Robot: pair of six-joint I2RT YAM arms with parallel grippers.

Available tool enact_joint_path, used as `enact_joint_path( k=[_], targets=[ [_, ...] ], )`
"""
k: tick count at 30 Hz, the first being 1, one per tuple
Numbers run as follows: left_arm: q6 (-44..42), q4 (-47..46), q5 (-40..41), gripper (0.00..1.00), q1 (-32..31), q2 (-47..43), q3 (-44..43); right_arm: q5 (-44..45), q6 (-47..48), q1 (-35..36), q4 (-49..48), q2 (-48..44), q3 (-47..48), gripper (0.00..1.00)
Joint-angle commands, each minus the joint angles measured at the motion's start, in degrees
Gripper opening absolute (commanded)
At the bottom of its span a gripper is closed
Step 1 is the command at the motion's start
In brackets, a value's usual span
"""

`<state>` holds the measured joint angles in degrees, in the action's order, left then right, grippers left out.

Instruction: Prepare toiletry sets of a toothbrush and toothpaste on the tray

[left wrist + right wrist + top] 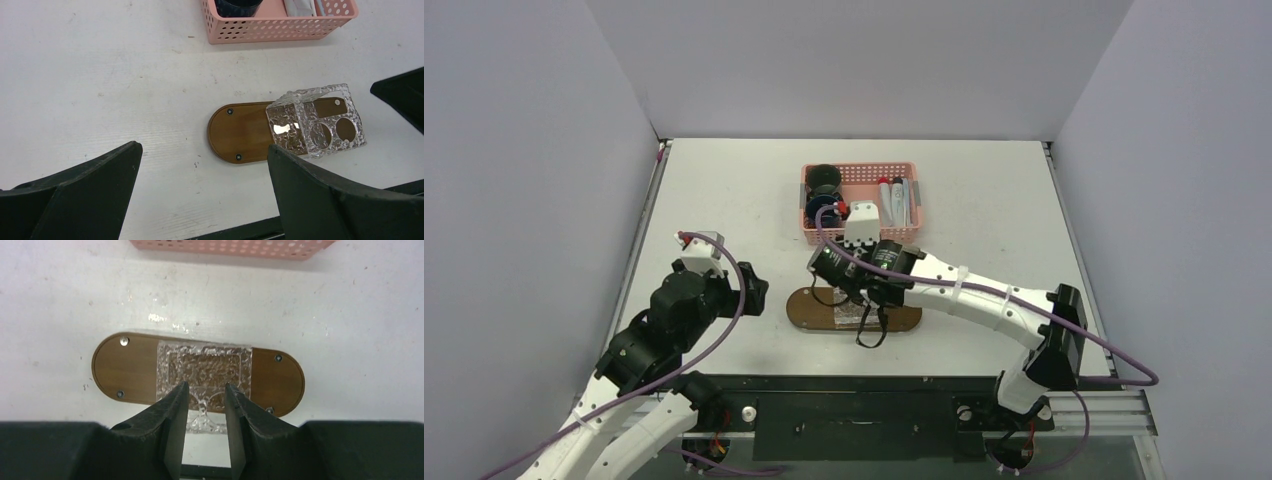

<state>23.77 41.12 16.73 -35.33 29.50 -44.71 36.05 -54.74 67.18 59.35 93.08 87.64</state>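
The tray (pixel 809 308) (pixel 245 132) (pixel 127 370) is a dark brown oval wooden board lying near the table's front edge. A small clear square holder (pixel 312 122) (pixel 205 365) lies tipped on the tray's middle, its two round holes facing the near edge. My right gripper (pixel 206 385) (pixel 869 320) hovers high above the holder, jaws partly apart and holding nothing. My left gripper (pixel 202 147) (pixel 746 285) stands wide open and empty to the left of the tray. Toothpaste tubes (pixel 894 200) lie in the pink basket (pixel 859 172). I cannot make out a toothbrush among them.
The pink perforated basket (pixel 280 30) (pixel 225 247) stands behind the tray and also holds dark round items (pixel 824 180). Grey walls close the table on three sides. A black rail (pixel 854 400) runs along the near edge.
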Motion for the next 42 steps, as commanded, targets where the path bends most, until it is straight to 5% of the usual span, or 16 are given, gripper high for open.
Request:
enact_joint_path(
  k=[1,21,42],
  targets=[
    [0.6,-0.6,1.0,0.96,-0.2,0.3,0.0,-2.2,8.7,-5.3,-4.1,-1.5,4.1,0.3],
    [0.0,-1.1,-0.1,0.96,-0.2,1.8,0.1,-20.9,28.5,-22.2,-14.0,12.7,19.6,0.3],
    [-0.7,-1.3,-0.9,0.96,0.3,4.4,-0.1,-27.8,26.9,-27.6,-13.6,31.8,34.8,0.34]
  ],
)
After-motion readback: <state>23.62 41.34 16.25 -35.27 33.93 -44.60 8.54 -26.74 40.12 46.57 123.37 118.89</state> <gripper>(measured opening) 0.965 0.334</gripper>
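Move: The navy mug in the pink basket stands about 26 cm ahead of the right hand, 9 cm to its left and some 15 cm below. The green mug is roughly 8 cm beyond it, and the toothpaste tubes lie about 17 cm to its right and a bit farther out. The clear holder is on the tray below the hand, some 3 cm ahead and straight in line. From the left hand the navy mug is about 27 cm ahead, 15 cm right and 19 cm below. Touching nothing at either end, the right hand heads for the navy mug, leaving the clear holder and travelling some 21 cm forward. It climbs about 4 cm at first, then sinks roughly 7 cm, edging 4 cm left in the later part. The wrist turns about 10 degrees counter-clockwise, and the fingers stay partly open. ##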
